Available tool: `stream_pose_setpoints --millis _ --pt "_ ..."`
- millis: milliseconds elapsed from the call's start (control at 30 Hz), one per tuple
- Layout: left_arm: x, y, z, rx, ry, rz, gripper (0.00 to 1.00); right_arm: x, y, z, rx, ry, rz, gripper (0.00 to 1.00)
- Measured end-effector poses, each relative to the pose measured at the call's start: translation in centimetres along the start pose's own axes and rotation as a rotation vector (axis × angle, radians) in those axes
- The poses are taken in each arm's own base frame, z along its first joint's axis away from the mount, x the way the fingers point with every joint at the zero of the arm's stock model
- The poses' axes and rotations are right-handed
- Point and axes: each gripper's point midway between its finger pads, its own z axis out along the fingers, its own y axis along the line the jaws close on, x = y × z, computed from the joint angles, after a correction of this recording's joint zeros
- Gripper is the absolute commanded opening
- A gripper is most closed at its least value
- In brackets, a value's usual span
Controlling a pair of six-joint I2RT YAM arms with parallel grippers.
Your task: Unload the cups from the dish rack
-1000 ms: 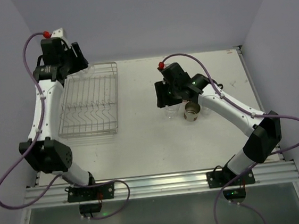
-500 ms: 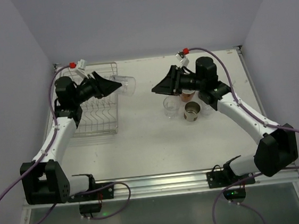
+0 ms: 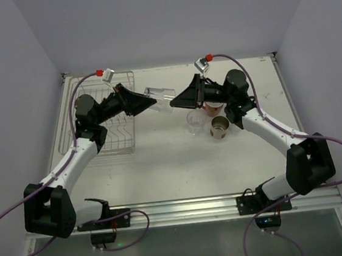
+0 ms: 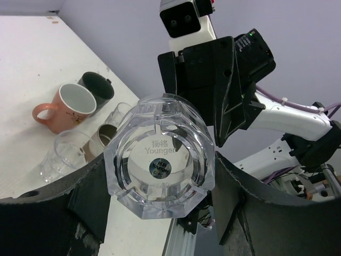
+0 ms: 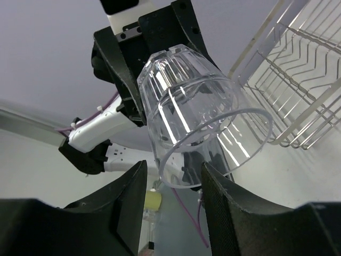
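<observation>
My left gripper (image 3: pixel 146 100) is shut on a clear glass (image 3: pixel 161 96) and holds it sideways in the air, right of the dish rack (image 3: pixel 123 139). In the left wrist view the glass's base (image 4: pixel 160 157) sits between my fingers (image 4: pixel 90 192). My right gripper (image 3: pixel 181 100) faces it, open, at the glass's mouth. In the right wrist view the rim (image 5: pixel 213 154) hangs just above my spread fingertips (image 5: pixel 125 202), which do not grip it. On the table stand a salmon-pink mug (image 4: pixel 64 106), a dark green mug (image 4: pixel 98 88), a tan cup (image 3: pixel 220 126) and a clear glass (image 3: pixel 195 123).
The wire rack (image 5: pixel 298 80) lies at the table's far left and looks to hold no cups. The set-down cups cluster under my right arm, right of centre. A second clear glass (image 4: pixel 120 114) stands among them.
My left arm has swung from the rack's far corner to the middle, carrying the glass. My right gripper has risen from the cups and turned to face the glass.
</observation>
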Motion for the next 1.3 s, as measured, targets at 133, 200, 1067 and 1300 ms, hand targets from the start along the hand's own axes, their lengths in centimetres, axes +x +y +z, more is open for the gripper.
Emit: stream_pose_setpoints --millis 133,200,1067,1300 --pt "-0.2 -0.4 0.0 0.016 -0.009 0.005 0.00 -0.1 1.2 0.0 -0.053 0.002 -0.025 0.46" --pt "-0.2 -0.6 0.1 0.025 -0.011 0.003 0.00 -0.3 1.8 0.0 -0.084 0.003 -0.031 0.44" --pt "1.5 1.8 -0.7 -0.111 0.014 0.003 1.00 0.7 -0.6 -0.6 0.063 0.012 -0.014 0.00" --pt "-2.1 7.2 -5.3 -0.523 -0.142 0.047 1.00 -2.4 -4.2 -2.6 0.477 -0.073 -0.139 0.00"
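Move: Between the grippers, the clear cup is already held by the left hand, its middle about 3 cm right and 1 cm forward of that hand at its height, open rim facing the right hand. From the right hand it lies some 5 cm left and 2 cm forward, also level. Roughly 23 cm below the right hand stand the clear glass, 8 cm right and 6 cm forward; the metal cup, 18 cm right and 2 cm forward; and the peach mug, 17 cm right and 14 cm forward. Rising about 2 cm, the right hand closes its open fingers on the clear cup's wall at the rim, one inside and one outside. The left fingers then open wide and let go, and that hand backs off some 9 cm left and 5 cm forward. The right keeps its pinch, sinks about 4 cm, then carries the cup forward and right, fingers tipping down some 30 degrees. ##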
